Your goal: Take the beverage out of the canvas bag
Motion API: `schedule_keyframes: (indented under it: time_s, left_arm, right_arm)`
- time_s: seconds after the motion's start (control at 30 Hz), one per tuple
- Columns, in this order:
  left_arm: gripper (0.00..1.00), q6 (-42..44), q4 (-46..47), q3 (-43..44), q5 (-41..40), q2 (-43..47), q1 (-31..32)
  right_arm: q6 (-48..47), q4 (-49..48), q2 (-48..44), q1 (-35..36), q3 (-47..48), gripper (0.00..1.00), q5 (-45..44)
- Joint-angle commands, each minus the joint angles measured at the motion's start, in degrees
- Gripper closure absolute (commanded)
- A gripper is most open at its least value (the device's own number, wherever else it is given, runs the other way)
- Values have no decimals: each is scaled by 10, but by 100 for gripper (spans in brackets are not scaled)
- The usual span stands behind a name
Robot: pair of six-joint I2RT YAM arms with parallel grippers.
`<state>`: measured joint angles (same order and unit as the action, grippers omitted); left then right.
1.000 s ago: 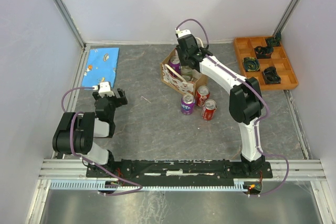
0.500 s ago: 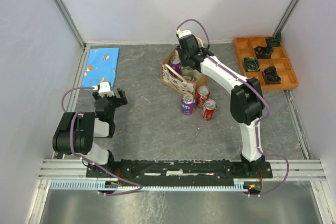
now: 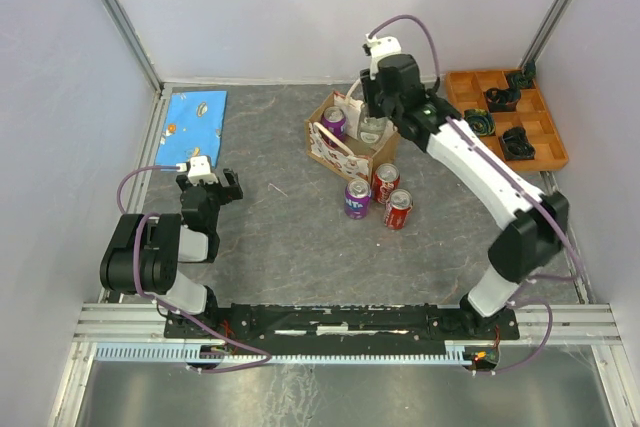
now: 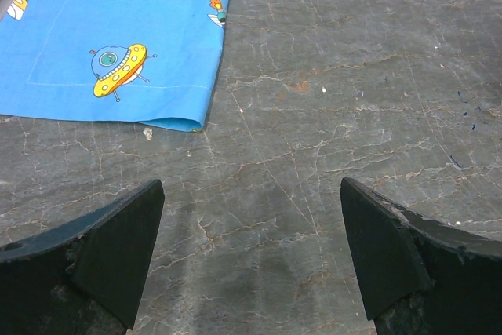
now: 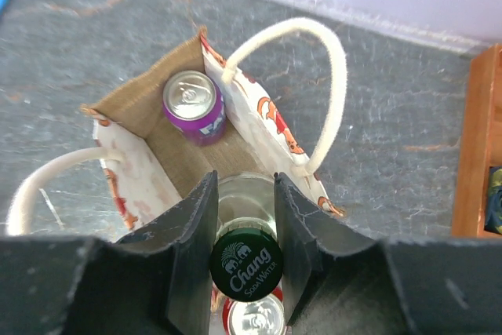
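Observation:
The canvas bag (image 3: 335,146) stands mid-table, tan inside (image 5: 147,103) with cream handles and red-printed panels. A purple can (image 5: 193,104) stands in its far corner (image 3: 333,122). My right gripper (image 3: 378,115) hangs over the bag's right side, shut on the neck of a clear glass bottle (image 3: 373,130). Its green "Chang" cap (image 5: 246,263) shows between the fingers (image 5: 198,217), and the bottle hangs over the right part of the bag's inside. My left gripper (image 4: 251,249) is open over bare tabletop, far left of the bag (image 3: 208,187).
Outside the bag, a purple can (image 3: 357,197) and two red cans (image 3: 385,182) (image 3: 398,209) stand just in front of it. A blue printed cloth (image 3: 195,117) lies at the back left. An orange compartment tray (image 3: 545,134) with dark parts sits at the back right.
My right arm has risen and swung right, lifting the glass bottle up from inside the bag. The left arm has not moved.

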<state>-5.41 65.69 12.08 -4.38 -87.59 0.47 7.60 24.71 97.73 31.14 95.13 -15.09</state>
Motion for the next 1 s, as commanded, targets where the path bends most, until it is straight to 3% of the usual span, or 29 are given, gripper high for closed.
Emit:
schedule_keyframes:
  time_s: [0.0, 0.27, 0.53, 0.97]
  left_arm:
    - [1, 39, 19, 13, -6, 6, 1]
    - [1, 39, 19, 14, -6, 6, 1]
    - [1, 39, 20, 13, -7, 5, 1]
    - [1, 39, 18, 14, -8, 6, 1]
  right_arm:
    - [-4, -103, -111, 6, -22, 100, 19]
    - [-32, -123, -249, 34, -151, 100, 82]
    - [-24, -59, -322, 80, -223, 100, 110]
    - [-14, -30, -364, 128, -312, 100, 102]
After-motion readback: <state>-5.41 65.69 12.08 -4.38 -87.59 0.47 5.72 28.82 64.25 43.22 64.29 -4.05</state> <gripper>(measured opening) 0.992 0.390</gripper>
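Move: Just on the near side of the standing cans lies bare table, some 20 cm back from the right hand, level sideways and about 28 cm below; that hand already holds the soda water bottle by its capped neck. The fanta can stands about 11 cm back and 4 cm left, the rear coke can 7 cm back and 3 cm right, the front coke can 13 cm back and 6 cm right. The canvas bag's middle is 5 cm ahead, 4 cm left. From the left hand the bare table is about 13 cm back, 40 cm right. Swinging the soda water bottle back out of the bag, the right hand draws about 19 cm towards its base, first rising another 6 cm or so, then sinking some 8 cm as it comes over the near side of the cans. Meanwhile the wrist turns some 20 degrees counter-clockwise; the fingers keep their hold on the neck. ##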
